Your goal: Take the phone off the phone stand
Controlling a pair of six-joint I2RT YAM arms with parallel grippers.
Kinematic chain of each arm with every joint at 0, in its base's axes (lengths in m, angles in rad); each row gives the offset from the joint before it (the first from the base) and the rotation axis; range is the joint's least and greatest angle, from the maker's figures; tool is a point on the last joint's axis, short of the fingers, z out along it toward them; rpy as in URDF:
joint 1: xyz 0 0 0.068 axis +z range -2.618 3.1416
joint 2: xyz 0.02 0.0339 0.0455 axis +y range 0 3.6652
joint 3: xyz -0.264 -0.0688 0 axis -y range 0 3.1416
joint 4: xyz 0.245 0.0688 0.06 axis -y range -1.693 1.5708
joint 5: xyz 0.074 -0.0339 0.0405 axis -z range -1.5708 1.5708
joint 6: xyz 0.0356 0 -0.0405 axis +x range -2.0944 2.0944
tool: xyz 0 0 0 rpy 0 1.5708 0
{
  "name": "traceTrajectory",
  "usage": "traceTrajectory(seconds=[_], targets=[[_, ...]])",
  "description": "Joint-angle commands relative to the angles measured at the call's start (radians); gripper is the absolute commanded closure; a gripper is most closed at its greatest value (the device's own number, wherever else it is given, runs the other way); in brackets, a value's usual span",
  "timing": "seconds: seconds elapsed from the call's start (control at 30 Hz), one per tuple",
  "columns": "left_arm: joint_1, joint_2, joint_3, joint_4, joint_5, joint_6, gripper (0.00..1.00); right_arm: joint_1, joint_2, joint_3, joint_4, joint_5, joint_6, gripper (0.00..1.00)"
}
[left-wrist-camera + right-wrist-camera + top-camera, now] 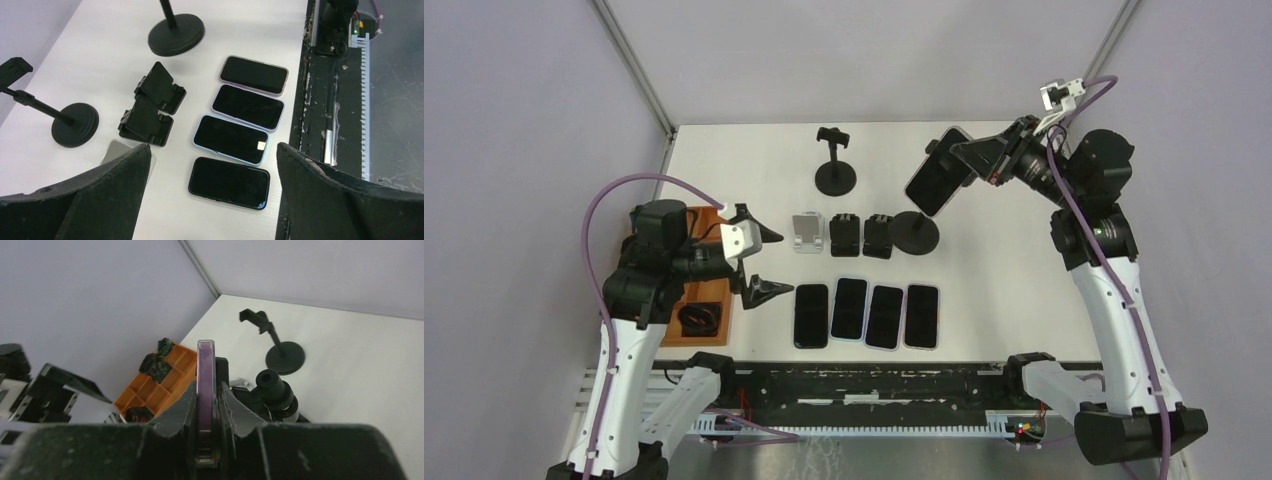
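Note:
My right gripper [969, 158] is shut on the upper edge of the phone [939, 172], which hangs tilted above the round base of the phone stand [914, 232]. In the right wrist view the phone's purple edge [205, 375] stands upright between my fingers [235, 407]. The stand's black head [274, 385] sits close beside and behind it. Whether the stand's clamp is touching the phone I cannot tell. My left gripper [776, 262] hovers wide open at the left, holding nothing, above the leftmost flat phone [229, 182].
Several phones [867, 313] lie flat in a row near the front edge. Two small black folding stands [862, 235] and a silver one [806, 232] sit behind them. A second pole stand [835, 160] is at the back. An orange tray [699, 300] lies under the left arm.

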State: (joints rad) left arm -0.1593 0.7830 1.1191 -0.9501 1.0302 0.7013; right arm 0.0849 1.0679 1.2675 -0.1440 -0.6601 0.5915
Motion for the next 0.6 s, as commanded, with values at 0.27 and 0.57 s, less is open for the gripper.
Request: traceTrajectory(seconds=[0.27,0.57], targets=[[0.000,0.030,0.029,0.097,0.084,-0.100,0.00,0.160,-0.126,-0.061,0.480,-0.159,0.376,1.00],[0.000,0.066,0.005,0.212,0.217,-0.159,0.00,0.503,-0.033,-0.089,0.574,-0.063,0.360,1.00]])
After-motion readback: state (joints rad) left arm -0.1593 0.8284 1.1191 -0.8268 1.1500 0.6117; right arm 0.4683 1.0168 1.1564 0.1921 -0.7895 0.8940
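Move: Still pinching the phone with its round-based stand hanging from it, the right hand is bound for the left gripper's open fingers, about 32 cm to its left, 15 cm back and 13 cm lower. On the table some 40 cm below the right hand, the nearest small black stand lies about 8 cm ahead and 13 cm left; the nearest lying phone is 12 cm back and 3 cm left. From the left hand, the hanging phone stand is about 25 cm right, 15 cm ahead and 5 cm lower. Back and to the left, some 16 cm in all and rising about 3 cm, the right hand swings the phone and its stand towards the waiting left gripper, yawing counter-clockwise roughly 30 degrees and keeping its pinch on the phone. The fully open left hand first eases about a centimetre forward, then shifts a little right and up to meet the stand, touching nothing yet. ##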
